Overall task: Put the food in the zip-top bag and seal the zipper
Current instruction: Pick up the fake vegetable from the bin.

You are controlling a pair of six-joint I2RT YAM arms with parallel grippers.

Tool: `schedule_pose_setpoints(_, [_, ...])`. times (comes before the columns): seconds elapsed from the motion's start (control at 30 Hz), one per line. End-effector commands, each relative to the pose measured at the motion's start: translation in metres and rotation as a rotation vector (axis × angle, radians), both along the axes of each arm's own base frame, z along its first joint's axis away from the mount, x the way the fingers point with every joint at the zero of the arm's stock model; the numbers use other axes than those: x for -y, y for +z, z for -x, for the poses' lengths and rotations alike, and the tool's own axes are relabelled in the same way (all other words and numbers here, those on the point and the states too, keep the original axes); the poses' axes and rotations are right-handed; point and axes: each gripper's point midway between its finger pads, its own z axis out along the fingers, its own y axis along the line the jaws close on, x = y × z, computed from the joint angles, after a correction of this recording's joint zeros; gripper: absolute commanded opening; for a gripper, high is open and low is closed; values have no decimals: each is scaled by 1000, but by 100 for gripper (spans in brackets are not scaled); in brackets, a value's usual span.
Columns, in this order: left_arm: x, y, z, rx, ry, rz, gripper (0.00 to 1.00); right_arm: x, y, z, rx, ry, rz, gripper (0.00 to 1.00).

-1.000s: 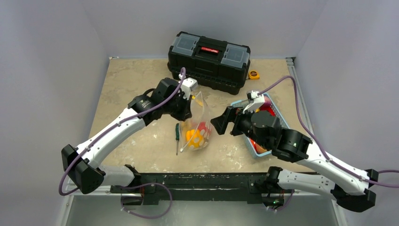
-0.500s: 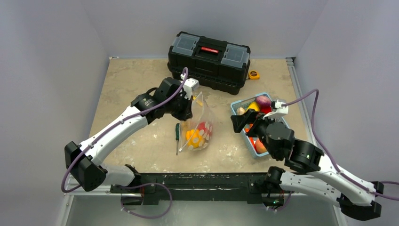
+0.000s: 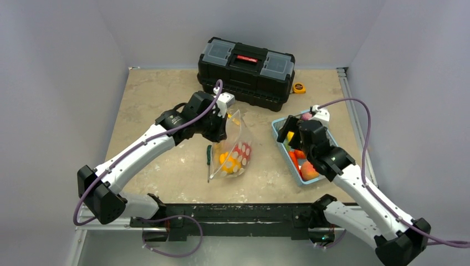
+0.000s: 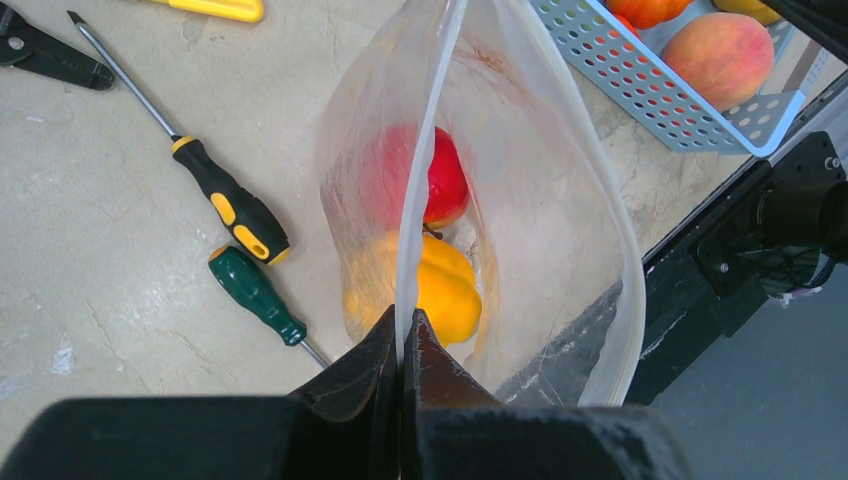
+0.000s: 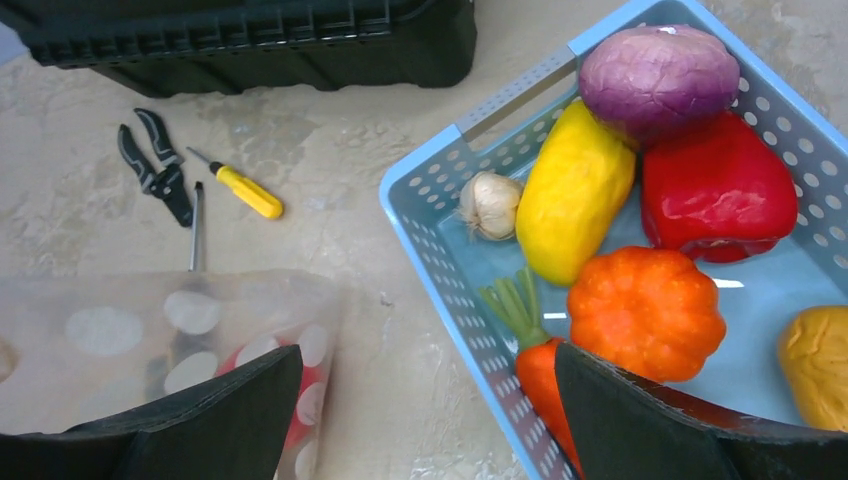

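The zip-top bag (image 3: 234, 151) hangs upright from my left gripper (image 4: 405, 325), which is shut on its zipper (image 4: 432, 140) strip. The bag's mouth gapes open, and a red piece (image 4: 445, 180) and a yellow piece (image 4: 445, 295) of food lie inside. My right gripper (image 5: 428, 352) stands open and empty, straddling the near-left rim of the light blue basket (image 5: 418, 240). In the basket are a purple onion (image 5: 660, 70), yellow squash (image 5: 575, 190), red pepper (image 5: 715, 190), orange pumpkin (image 5: 645, 310), carrot (image 5: 540, 375) and garlic (image 5: 490, 203).
A black toolbox (image 3: 246, 72) stands at the back with a small tape measure (image 3: 299, 87) to its right. A yellow-handled screwdriver (image 4: 230, 205) and a green-handled one (image 4: 255, 290) lie left of the bag. Pliers (image 5: 155, 175) lie near the toolbox.
My right arm has swung right, away from the bag, and now hovers over the basket with its jaws still open. The left arm and bag have stayed put.
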Motion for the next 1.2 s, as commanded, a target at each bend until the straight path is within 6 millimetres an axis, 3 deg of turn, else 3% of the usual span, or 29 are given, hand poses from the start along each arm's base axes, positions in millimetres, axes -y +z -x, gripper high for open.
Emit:
schedule_pose_setpoints(0.0, [6,18,-3,20,1,38,0,-10,13,-24,-20,107,-49,99])
schedule_pose_setpoints(0.2, [5,19,-3,24,2,42,0,-14,11,-40,-73,95,-72,99])
schedule_pose_setpoints(0.47, [8,17,-1,3,-7,46,0,40,7,-53,-64,-136,140,99])
schedule_pose_setpoints(0.73, [8,17,-1,2,-10,46,0,79,-56,-74,-192,-241,170,99])
schedule_pose_setpoints(1.17, [12,20,3,-9,-26,68,0,104,-47,-128,-124,-327,195,99])
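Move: Lying in the bin's far corner, the purple onion is about 15 cm ahead of the open right hand, 12 cm to its right and 14 cm below. The yellow vegetable lies 9 cm ahead and 7 right of the hand, the red pepper 8 ahead and 13 right, the garlic 9 ahead and 1 right, all slightly lower than the onion. From the left hand the onion is some 17 cm ahead, 35 right and 16 below. Over the bin, the right hand reaches forward some 10 cm with its fingers wide open, then also swings about 10 cm right and drops 8 cm, passing over the yellow vegetable towards the purple onion. Its fingers tip farther down and turn clockwise, each by about 15 degrees. The left hand stays put, still pinching the bag's edge. ##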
